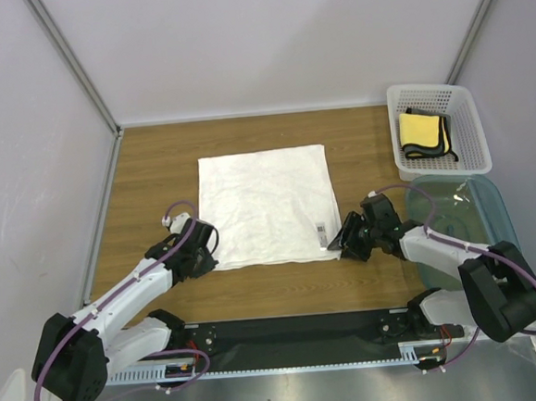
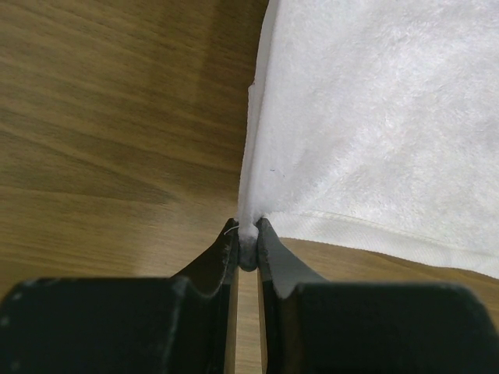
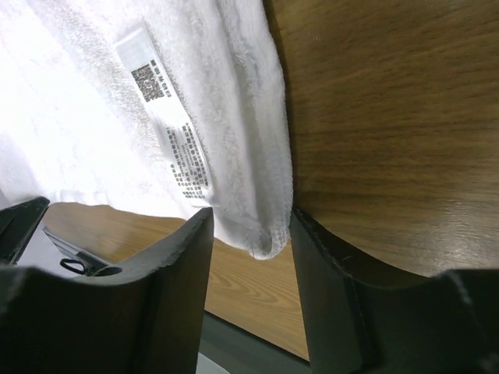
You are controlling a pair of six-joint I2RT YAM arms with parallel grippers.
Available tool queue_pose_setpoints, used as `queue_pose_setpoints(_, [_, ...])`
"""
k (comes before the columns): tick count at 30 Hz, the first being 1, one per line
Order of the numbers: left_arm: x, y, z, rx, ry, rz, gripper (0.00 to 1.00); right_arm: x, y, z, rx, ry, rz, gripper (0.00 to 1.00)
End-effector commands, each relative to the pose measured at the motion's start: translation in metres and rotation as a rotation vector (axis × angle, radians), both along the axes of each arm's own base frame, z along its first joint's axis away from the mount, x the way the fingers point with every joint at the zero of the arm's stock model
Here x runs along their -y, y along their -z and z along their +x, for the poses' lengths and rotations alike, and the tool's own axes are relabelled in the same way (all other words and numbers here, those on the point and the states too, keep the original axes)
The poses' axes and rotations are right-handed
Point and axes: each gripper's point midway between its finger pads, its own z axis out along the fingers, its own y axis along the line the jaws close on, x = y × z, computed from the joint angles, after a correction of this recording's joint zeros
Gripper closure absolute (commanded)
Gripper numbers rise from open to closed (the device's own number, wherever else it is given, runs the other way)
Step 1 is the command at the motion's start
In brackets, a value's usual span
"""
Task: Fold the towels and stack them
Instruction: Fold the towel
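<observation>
A large white towel [image 1: 267, 205] lies spread flat in the middle of the wooden table [image 1: 150, 173]. My left gripper [image 1: 214, 262] is at its near left corner; in the left wrist view the left gripper [image 2: 247, 238] is shut on that corner of the white towel [image 2: 374, 125]. My right gripper [image 1: 339, 245] is at the near right corner. In the right wrist view the right gripper [image 3: 251, 227] stands open, with the towel's corner [image 3: 261, 226] loose between its fingers, beside a printed label [image 3: 168, 132]. A folded yellow towel [image 1: 421, 132] with a dark edge lies in the basket.
A white perforated basket [image 1: 473, 138] stands at the back right. A clear bluish tub [image 1: 477, 204] sits in front of it, right beside my right arm. Grey walls close off the table at the back and both sides.
</observation>
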Motion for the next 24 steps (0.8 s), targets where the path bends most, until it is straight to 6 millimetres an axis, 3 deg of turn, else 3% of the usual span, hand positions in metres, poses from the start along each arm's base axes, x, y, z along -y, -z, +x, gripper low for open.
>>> queue_pose_setpoints(1, [-0.003,0.000,0.000,0.014,0.016,0.025,0.99,0.026,0.036,-0.020,-0.104,0.016,-0.165,0.51])
queue_pose_setpoints(5, [-0.006,0.001,-0.002,0.010,0.016,0.035,1.00,0.026,0.033,-0.017,-0.101,0.015,-0.179,0.80])
queue_pose_setpoints(11, [-0.009,-0.012,0.004,0.037,-0.002,0.054,1.00,0.026,0.009,-0.003,-0.041,-0.007,-0.210,0.99])
queue_pose_setpoints(19, [-0.018,-0.056,0.017,0.125,-0.066,0.078,1.00,0.007,-0.022,0.016,0.005,-0.044,-0.137,1.00])
queue_pose_setpoints(24, [-0.023,-0.079,0.025,0.171,-0.083,0.098,1.00,0.002,-0.054,0.042,0.074,-0.033,-0.093,1.00])
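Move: The towel's near right corner sits between the right hand's half-open fingers, about 1 cm below its hand point, with the tag some 4 cm ahead and 3 cm left of that hand. The left hand already grips the near left corner; the right corner lies roughly 30 cm to its right, nearly level with it. The towel's far edge runs about 27 cm ahead of both hands. The towel's near right corner gets pinched as the right fingers shut on it, that hand dipping about 1 cm and rolling its left side down slightly. Then both hands raise the near edge together, drifting forward towards the far edge: the left, keeping its grip, goes up some 5.5 cm and tilts its fingers a little outward; the right climbs about 4 cm from its low point. ##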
